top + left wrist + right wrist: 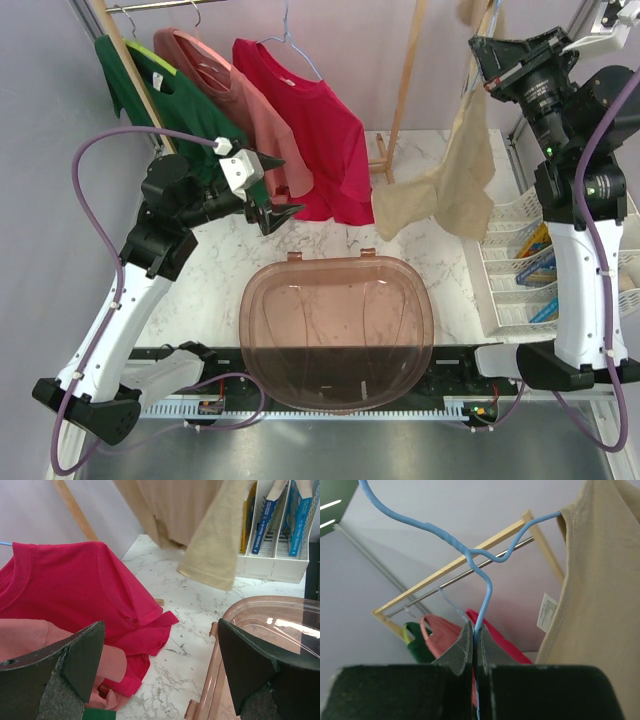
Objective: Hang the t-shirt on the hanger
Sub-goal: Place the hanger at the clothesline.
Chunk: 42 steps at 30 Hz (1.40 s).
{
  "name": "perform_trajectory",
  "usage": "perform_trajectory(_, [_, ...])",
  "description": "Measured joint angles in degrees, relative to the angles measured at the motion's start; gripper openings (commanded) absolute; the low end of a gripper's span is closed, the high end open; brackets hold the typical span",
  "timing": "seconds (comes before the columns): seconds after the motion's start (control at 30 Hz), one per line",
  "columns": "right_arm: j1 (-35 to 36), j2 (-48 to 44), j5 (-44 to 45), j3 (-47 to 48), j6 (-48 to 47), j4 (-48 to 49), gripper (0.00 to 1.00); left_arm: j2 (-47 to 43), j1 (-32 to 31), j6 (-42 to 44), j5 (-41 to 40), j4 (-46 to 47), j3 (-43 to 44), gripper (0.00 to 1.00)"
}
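Note:
The tan t-shirt (447, 185) hangs in the air at the right, above the table; it also shows in the left wrist view (200, 525) and the right wrist view (600, 610). One arm of the light-blue hanger (486, 582) runs into the shirt's neck opening. My right gripper (476, 632) is shut on the hanger's wire below the twist, and it is raised high at the top right (484, 62). My left gripper (280, 190) is open and holds nothing (160, 665). It hovers beside the red shirt, well left of the t-shirt.
A red shirt (315, 130), a salmon one (215, 75) and a green one (150, 85) hang on a wooden-framed rail (405, 80) at the back. A translucent brown tub (340, 330) sits at the near edge. A white file rack (510, 275) stands at the right.

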Motion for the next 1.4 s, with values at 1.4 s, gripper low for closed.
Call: perform_trajectory(1.4, [-3.1, 31.5, -41.4, 8.4, 1.6, 16.5, 0.00, -4.6, 0.0, -1.1, -0.1, 1.0, -9.1, 0.99])
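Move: The right hand holds the hanger with the t-shirt; the free stretch of the clothesline lies about 20 cm ahead of it, 10 cm to its left and roughly level. The wooden post stands about 20 cm ahead and 5 cm left, the red shirt about 18 cm ahead and 21 cm left, their middles 20 to 28 cm lower. From the left hand that stretch is some 30 cm ahead, 17 cm right and 20 cm up. Still pinching the hanger, the right hand draws back, sinks, then reaches 20 cm forward-left towards the clothesline. ##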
